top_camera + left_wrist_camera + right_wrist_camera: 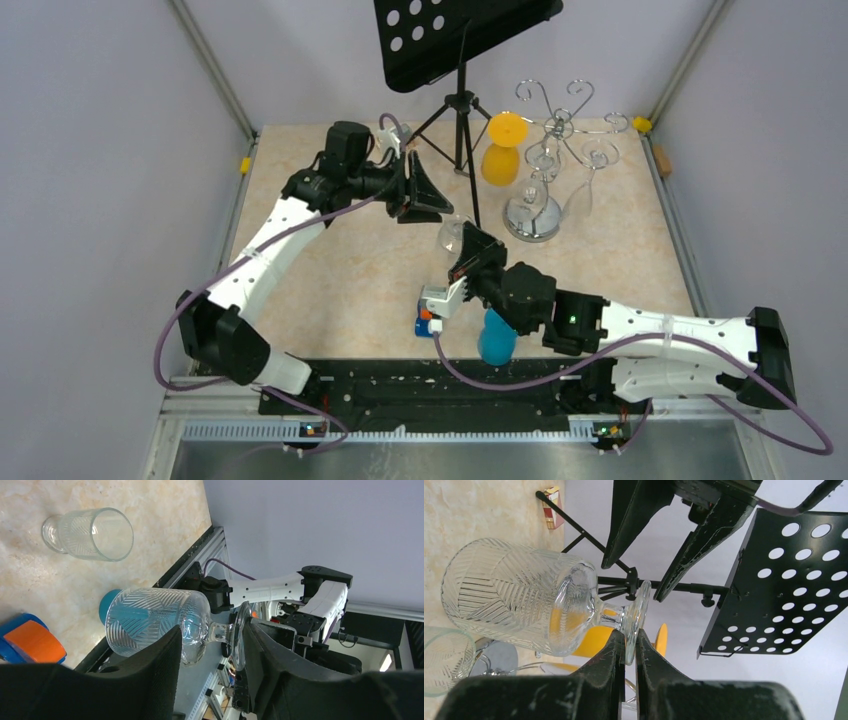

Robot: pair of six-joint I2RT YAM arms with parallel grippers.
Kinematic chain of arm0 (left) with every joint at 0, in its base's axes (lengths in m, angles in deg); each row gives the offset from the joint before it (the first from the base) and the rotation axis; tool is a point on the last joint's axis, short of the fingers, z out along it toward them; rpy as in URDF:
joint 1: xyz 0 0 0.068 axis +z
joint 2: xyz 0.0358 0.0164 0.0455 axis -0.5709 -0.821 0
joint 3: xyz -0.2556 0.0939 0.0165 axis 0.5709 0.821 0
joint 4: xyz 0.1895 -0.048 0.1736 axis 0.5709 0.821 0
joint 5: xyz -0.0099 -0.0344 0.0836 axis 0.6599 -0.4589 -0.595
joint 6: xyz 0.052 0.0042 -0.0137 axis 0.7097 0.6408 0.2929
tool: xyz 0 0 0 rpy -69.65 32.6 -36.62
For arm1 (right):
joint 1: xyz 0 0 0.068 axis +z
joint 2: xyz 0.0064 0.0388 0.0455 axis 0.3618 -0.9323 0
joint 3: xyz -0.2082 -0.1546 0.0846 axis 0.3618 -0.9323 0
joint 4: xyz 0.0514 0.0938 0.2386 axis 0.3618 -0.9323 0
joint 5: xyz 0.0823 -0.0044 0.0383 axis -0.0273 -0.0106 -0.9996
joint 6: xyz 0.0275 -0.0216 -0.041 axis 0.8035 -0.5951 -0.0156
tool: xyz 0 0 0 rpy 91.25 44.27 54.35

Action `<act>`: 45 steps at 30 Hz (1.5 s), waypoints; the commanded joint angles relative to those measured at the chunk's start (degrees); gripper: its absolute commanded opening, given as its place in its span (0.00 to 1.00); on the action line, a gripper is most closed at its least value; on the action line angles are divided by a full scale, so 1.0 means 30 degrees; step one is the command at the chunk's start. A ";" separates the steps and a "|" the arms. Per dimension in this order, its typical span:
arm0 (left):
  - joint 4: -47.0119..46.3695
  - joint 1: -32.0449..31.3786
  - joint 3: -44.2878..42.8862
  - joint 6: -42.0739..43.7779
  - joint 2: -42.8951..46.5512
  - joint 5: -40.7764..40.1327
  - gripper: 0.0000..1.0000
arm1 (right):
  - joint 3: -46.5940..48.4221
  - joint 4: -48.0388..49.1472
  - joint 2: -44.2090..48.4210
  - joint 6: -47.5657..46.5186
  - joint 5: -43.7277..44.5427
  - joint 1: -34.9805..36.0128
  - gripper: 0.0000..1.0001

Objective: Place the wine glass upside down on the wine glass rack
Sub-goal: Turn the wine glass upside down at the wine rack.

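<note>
The wine glass [452, 232] is clear with a cut pattern and is held upside down in the air. My right gripper [630, 635] is shut on the rim of its foot, seen in the top view [462, 245]. My left gripper [212, 627] is open. Its fingers [150, 670] are just short of the stem, one finger close to the foot. In the top view it sits just left of the glass [432, 200]. The chrome wine glass rack [532, 215] stands at the back right, with clear glasses hanging from it.
A black tripod music stand [450, 35] stands behind the grippers. A yellow glass [503, 148] is beside the rack. A blue cup [497, 340] and a blue-orange toy [425, 325] lie near the front edge. A clear tumbler [90, 532] lies on the table.
</note>
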 commanded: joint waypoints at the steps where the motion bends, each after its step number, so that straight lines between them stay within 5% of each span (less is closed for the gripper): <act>1: 0.0319 -0.0564 -0.1072 0.0858 -0.0457 0.0576 0.50 | 0.0134 0.1844 0.0396 -0.0062 0.0666 0.0216 0.00; 7: 0.0341 -0.1176 -0.1355 0.0762 -0.0849 0.0989 0.37 | 0.0168 0.2019 0.0185 -0.0075 0.0890 0.0237 0.00; 17: 0.0272 -0.1844 -0.1372 0.0661 -0.1006 0.1454 0.35 | -0.0030 0.2017 0.0104 0.0110 0.1227 0.0234 0.00; 24: -0.0223 -0.2086 -0.1387 0.0325 -0.1171 0.1581 0.00 | -0.0184 0.2154 0.0155 0.0233 0.1368 0.0237 0.00; 34: -0.0549 -0.2132 -0.1243 0.0110 -0.0971 0.0757 0.00 | -0.0145 0.2010 0.0096 0.0934 0.1422 0.0229 0.01; 37: -0.0431 -0.2136 -0.1099 0.0606 -0.0685 0.0183 0.00 | -0.0020 0.1858 -0.0108 0.1461 0.1381 0.0230 0.39; 40: -0.0053 -0.2119 -0.1051 0.1241 -0.0471 -0.0522 0.00 | 0.0219 0.1155 -0.0397 0.2292 0.1145 0.0237 0.67; 45: 0.2847 -0.2023 -0.2667 0.4292 -0.0538 -0.2620 0.00 | 0.0955 0.0353 -0.1325 0.4741 0.1106 0.0247 0.91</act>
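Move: The clear wine glass hangs bowl-down from my right hand, which pinches the rim of its foot; its middle is about 2 cm ahead, 2 cm left and 8 cm below that hand. From my half-open left hand it lies some 3 cm back, 3 cm right and 8 cm below. A standing clear glass is roughly 9 cm right of my left hand and 1 cm back, a blue-orange toy 4 cm left and 12 cm back, both on the table; the rack is 14 cm ahead and 19 cm right. I ease my left hand back and to the right, about 4 cm in all, until its fingers straddle the glass's foot, then shut them on the rim and pinch it while my right hand keeps its grip, drifting about a centimetre right. Only then do I open my right fingers wide, letting the foot go; at the end my left hand sinks some 2 cm. ##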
